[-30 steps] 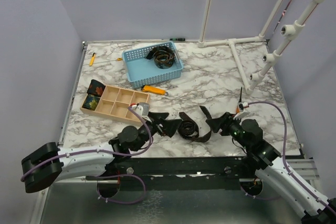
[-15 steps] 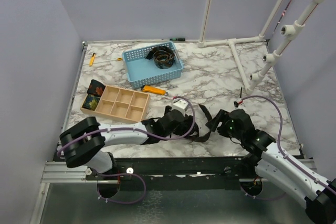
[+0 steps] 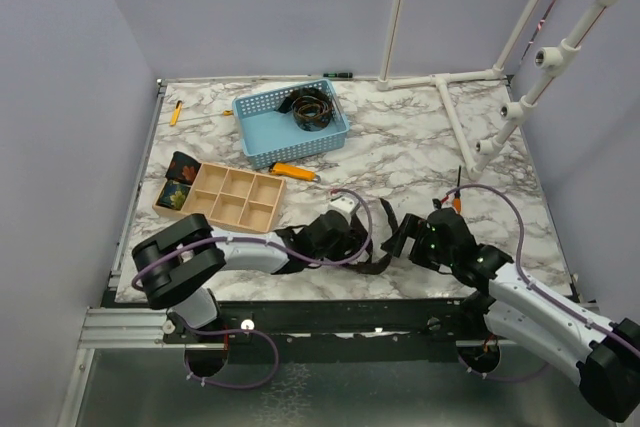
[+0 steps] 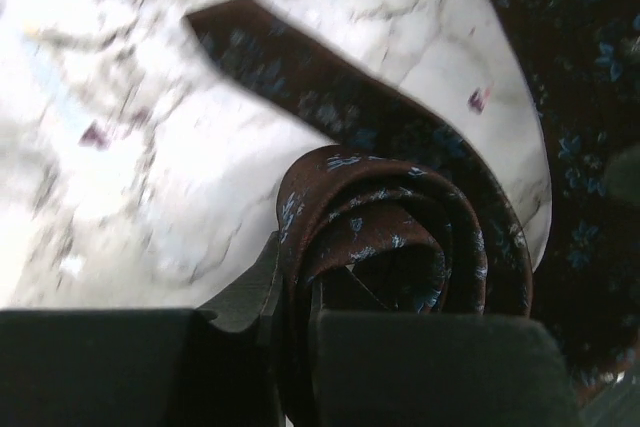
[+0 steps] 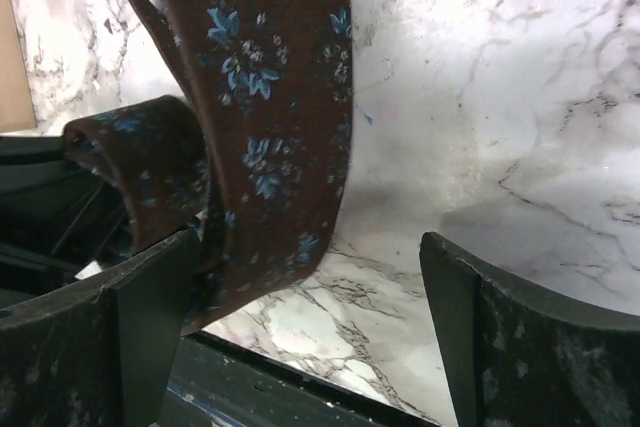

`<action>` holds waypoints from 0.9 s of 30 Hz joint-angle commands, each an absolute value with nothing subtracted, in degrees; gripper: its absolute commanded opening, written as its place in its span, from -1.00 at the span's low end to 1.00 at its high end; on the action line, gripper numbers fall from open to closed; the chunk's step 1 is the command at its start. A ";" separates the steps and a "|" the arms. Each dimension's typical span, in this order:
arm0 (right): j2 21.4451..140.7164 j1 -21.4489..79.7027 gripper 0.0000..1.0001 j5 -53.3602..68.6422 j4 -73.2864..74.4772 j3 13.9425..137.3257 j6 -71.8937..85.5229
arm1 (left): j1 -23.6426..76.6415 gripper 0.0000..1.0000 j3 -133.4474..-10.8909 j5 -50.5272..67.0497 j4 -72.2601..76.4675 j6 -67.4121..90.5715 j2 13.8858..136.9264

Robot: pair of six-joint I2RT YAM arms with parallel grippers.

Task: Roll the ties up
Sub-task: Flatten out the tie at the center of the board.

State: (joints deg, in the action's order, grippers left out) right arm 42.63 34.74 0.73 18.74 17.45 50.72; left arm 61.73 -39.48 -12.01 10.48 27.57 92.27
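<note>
A dark brown tie with small blue flowers lies along the table's front edge (image 3: pixel 388 217). One end is wound into a coil (image 4: pixel 400 237). My left gripper (image 4: pixel 295 322) is shut on the coil's wall, one finger inside the coil and one outside; from above it sits at the table's front centre (image 3: pixel 350 243). The tie's flat strip (image 5: pixel 270 97) runs up past the left finger (image 5: pixel 150 297) of my right gripper (image 5: pixel 310 297). That gripper is open over bare marble, just right of the coil (image 3: pixel 408 239).
A blue basket (image 3: pixel 262 105) at the back holds a rolled tie (image 3: pixel 310 107). A wooden divided tray (image 3: pixel 235 197) has dark coils in its left cells (image 3: pixel 175 193). An orange utility knife lies between them. A white pipe frame (image 3: pixel 455 117) stands back right.
My left arm has swung in from the left to the coil and shut on it. My right gripper has opened, let go of the tie and shifted slightly toward the front.
</note>
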 commanded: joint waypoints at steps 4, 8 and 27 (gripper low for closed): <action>48.72 34.57 0.97 6.15 12.04 19.04 50.32 | 62.89 -1.00 -23.79 -17.08 24.29 28.54 75.51; 54.31 36.03 0.98 6.76 9.00 22.09 50.12 | 63.66 -1.00 -19.38 -19.97 28.19 26.20 67.61; 37.27 37.71 0.98 7.73 4.09 29.68 40.25 | 64.86 -1.00 -40.71 -21.68 21.17 -0.95 45.52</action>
State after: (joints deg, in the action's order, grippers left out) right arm 40.53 37.50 6.13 4.08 26.50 47.13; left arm 64.64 -32.12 -24.58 20.34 9.89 46.70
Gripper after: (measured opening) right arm 0.990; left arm 0.069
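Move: The left hand already has the rolled part of the tie pinched; the tie's loose length lies about 3 cm to its right, level fore and aft and at its height. From there the orange cutter sits some 16 cm ahead and 14 cm left, the wooden tray about 11 cm ahead and 30 cm left. For the right hand, fingers open, that loose length is roughly 3 cm left, neither ahead nor back, and 3 cm below. Still pinching the tie, the left hand draws left, then lifts about 26 cm, tilting up; open right hand follows. ##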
